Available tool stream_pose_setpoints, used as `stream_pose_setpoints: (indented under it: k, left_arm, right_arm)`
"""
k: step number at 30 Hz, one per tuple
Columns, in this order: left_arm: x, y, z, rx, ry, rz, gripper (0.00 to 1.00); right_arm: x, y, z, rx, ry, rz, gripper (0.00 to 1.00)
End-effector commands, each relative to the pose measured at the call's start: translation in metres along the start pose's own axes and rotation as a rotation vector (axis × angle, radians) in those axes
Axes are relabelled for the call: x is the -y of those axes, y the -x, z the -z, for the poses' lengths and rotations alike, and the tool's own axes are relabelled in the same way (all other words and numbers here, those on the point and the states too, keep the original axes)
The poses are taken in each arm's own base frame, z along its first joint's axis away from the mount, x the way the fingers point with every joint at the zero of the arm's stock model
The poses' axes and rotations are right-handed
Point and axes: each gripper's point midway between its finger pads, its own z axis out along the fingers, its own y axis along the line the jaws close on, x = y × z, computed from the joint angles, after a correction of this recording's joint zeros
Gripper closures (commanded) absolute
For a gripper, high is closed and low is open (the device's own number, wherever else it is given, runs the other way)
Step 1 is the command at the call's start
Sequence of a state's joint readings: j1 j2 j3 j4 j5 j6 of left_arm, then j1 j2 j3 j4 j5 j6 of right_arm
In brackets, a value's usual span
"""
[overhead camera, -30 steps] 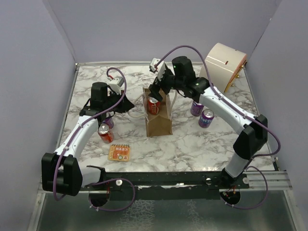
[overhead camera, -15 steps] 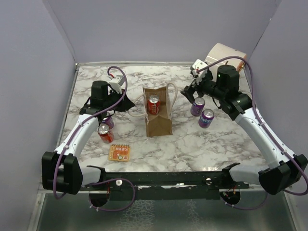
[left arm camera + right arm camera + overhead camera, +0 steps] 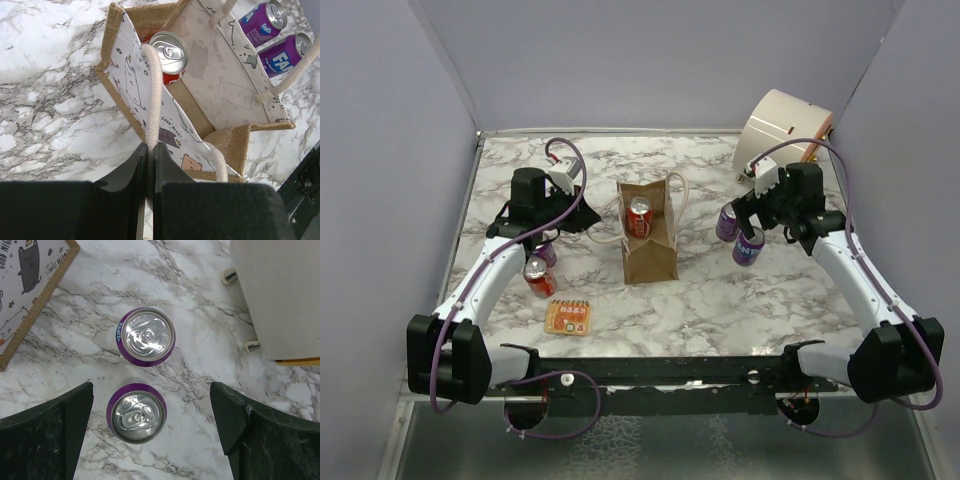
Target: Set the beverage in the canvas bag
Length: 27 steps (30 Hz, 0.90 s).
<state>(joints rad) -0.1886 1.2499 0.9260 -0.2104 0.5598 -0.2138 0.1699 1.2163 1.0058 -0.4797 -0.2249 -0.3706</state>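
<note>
The canvas bag (image 3: pixel 650 250) stands upright mid-table with a red beverage can (image 3: pixel 640 215) inside it. My left gripper (image 3: pixel 586 221) is shut on the bag's near cream handle (image 3: pixel 153 95), its jaws (image 3: pixel 150 148) pinching the rope. The left wrist view shows the red can (image 3: pixel 169 52) in the bag's corner and the bag's printed lining (image 3: pixel 225 95). My right gripper (image 3: pixel 744 218) hangs open and empty above two upright purple cans (image 3: pixel 726 224) (image 3: pixel 749 246). Between its fingers (image 3: pixel 151 407), toward the left one, lies the nearer purple can (image 3: pixel 137 413). The other purple can (image 3: pixel 146 336) stands just beyond.
A large cream drum-shaped container (image 3: pixel 782 130) sits at the back right, close to the right arm. Another red can (image 3: pixel 538 277) and a purple can (image 3: pixel 548 252) stand under the left arm. A small spiral notebook (image 3: pixel 568 317) lies near the front left.
My right arm has swung from over the bag to the right and now hovers above the purple cans, jaws wider. The red can stays in the bag. The left arm has not moved.
</note>
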Motion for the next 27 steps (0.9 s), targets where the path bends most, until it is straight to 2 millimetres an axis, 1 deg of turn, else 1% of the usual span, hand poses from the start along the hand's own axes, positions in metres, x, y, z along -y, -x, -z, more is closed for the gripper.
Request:
stream_pose_setpoints:
  k: [1,3,7,14,16,22,27]
  left_arm:
    - [0.006,0.016,0.000,0.027,-0.019,-0.038,1.00]
    - [0.007,0.016,0.000,0.028,-0.019,-0.039,1.00]
    - [0.007,0.017,0.000,0.029,-0.017,-0.041,1.00]
    - [0.006,0.017,0.001,0.029,-0.012,-0.050,1.00]
    - [0.006,0.016,0.000,0.029,-0.012,-0.049,1.00]
    - [0.008,0.019,0.002,0.034,-0.015,-0.051,1.00]
    - [0.008,0.019,0.002,0.034,-0.015,-0.056,1.00]
  right_arm:
    - [0.000,-0.027,-0.016,-0.091,0.010,-0.031,0.01]
    - [0.000,-0.037,-0.025,-0.120,0.025,-0.042,0.00]
    - [0.004,-0.046,-0.038,-0.145,0.033,-0.054,0.00]
    - [0.015,-0.064,-0.050,-0.197,0.033,-0.059,0.00]
    - [0.012,-0.070,-0.051,-0.213,0.057,-0.069,0.00]
    - [-0.011,-0.083,-0.043,-0.235,0.160,-0.103,0.02]
    - [-0.017,-0.090,-0.035,-0.240,0.167,-0.112,0.03]
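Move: The near purple can stands about 3 cm back and 1 cm right of the right hand, its middle some 13 cm below. The far purple can is about 5 cm ahead and 4 cm left, as low; the canvas bag lies about 23 cm left, level with the hand, 11 cm below. From the left hand, still holding the bag's handle, the near purple can is about 38 cm right, 5 cm back, 15 cm below. The right hand sinks about 9 cm towards the near purple can, tipping down some 15 degrees, fingers staying wide. ##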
